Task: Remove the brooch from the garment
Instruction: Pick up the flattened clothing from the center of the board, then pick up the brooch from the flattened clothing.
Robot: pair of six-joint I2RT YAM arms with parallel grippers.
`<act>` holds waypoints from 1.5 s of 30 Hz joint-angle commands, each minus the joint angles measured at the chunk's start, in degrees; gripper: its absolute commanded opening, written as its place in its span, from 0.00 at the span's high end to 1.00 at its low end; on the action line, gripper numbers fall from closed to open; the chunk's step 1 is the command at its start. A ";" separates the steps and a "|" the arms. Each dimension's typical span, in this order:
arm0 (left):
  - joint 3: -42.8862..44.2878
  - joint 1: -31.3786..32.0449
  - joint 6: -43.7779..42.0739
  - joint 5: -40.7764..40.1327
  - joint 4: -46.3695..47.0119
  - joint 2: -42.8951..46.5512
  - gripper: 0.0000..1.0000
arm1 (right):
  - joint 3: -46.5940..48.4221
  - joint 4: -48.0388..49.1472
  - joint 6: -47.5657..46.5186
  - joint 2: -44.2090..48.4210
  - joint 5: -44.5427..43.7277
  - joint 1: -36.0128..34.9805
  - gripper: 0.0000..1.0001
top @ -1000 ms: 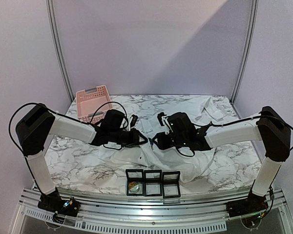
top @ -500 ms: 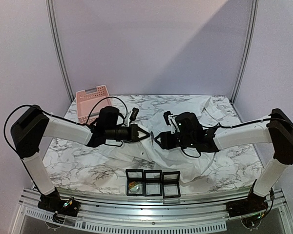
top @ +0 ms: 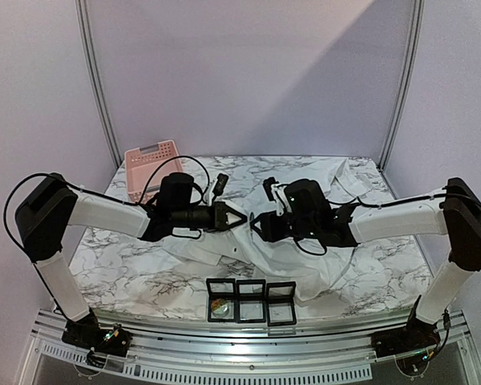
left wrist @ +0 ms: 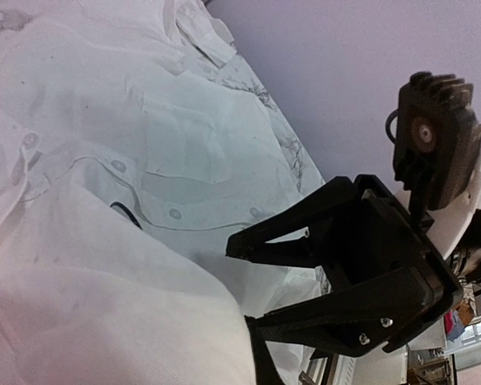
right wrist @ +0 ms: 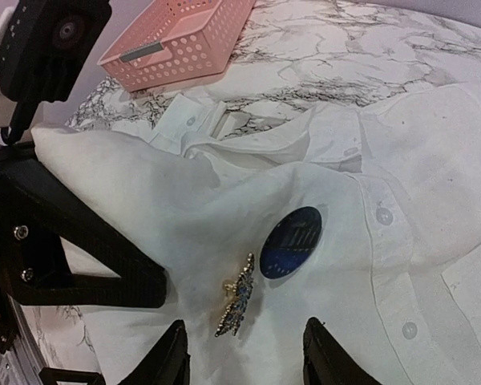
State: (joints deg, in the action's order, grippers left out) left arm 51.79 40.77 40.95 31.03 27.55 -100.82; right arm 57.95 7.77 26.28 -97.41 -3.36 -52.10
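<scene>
The white garment (top: 224,250) lies spread over the marble table, with one fold pulled up between the two arms. My left gripper (top: 243,218) is shut on that raised fold, and the cloth (left wrist: 104,305) leaves most of its fingers in sight. In the right wrist view the brooch (right wrist: 239,305), a gold and blue leaf shape, is pinned to the lifted garment (right wrist: 433,160) beside a dark blue oval patch (right wrist: 291,241). My right gripper (right wrist: 244,357) is open just short of the brooch, one finger on each side and touching nothing. The left wrist view shows those open fingers (left wrist: 264,245) from the front.
A pink basket (top: 152,164) stands at the back left, beyond the shirt. Three black display frames (top: 251,301) sit in a row at the near edge, and the left one holds a small object. The two wrists are close together over the table's middle.
My left gripper closed on the fabric and lifted the fold up and to the right. My right gripper rose and turned to face it, its jaws opening wider.
</scene>
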 commanded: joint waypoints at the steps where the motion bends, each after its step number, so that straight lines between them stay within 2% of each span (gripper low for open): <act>1: 0.25 0.62 -1.21 0.61 0.19 1.99 1.00 | 2.29 -1.06 -1.06 -2.09 -1.26 -0.74 0.54; 13: 0.24 0.62 -1.63 0.66 -0.29 2.32 1.00 | 7.15 -4.80 -1.50 -6.19 -3.32 -1.69 0.69; 25: 0.54 0.62 -2.45 -0.09 -1.36 2.73 1.00 | 8.21 -7.68 0.02 -7.72 -6.26 -2.33 0.81; 32: 0.68 0.63 -2.58 0.00 -1.70 2.63 1.00 | 8.39 -7.42 0.08 -7.88 -5.90 -2.37 0.94; 38: 0.64 0.64 -2.71 0.09 -1.71 2.67 1.00 | 8.93 -7.68 0.25 -8.36 -6.27 -2.39 1.00; 45: 0.60 0.71 -2.78 0.00 -1.71 2.71 1.00 | 9.07 -7.68 0.14 -8.25 -5.15 -2.38 1.00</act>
State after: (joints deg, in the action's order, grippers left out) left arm 51.79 40.77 39.13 30.59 25.50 -99.88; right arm 65.76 1.06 26.39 -104.38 -8.45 -54.11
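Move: The jewelled brooch sits on the raised white cloth just in front of the half-open right fingers, about 2 cm ahead, 2 cm left and 3 cm below them. The blue oval brooch is some 2 cm farther ahead of it. The fold pinched by the left fingers is roughly 1 cm ahead and 4 cm left of the right hand, level with it. From the left hand the jewelled brooch is about 2 cm ahead, 2 cm right and a little lower. The right fingers close from about half open to fully shut at the near, lower end of the jewelled brooch, pinching its gold part. To get there the hand eases left, then sinks, ending about 2 cm down, 1.5 cm left and 1 cm forward, with a slight roll. The left hand stays in place, still holding the fold taut. ##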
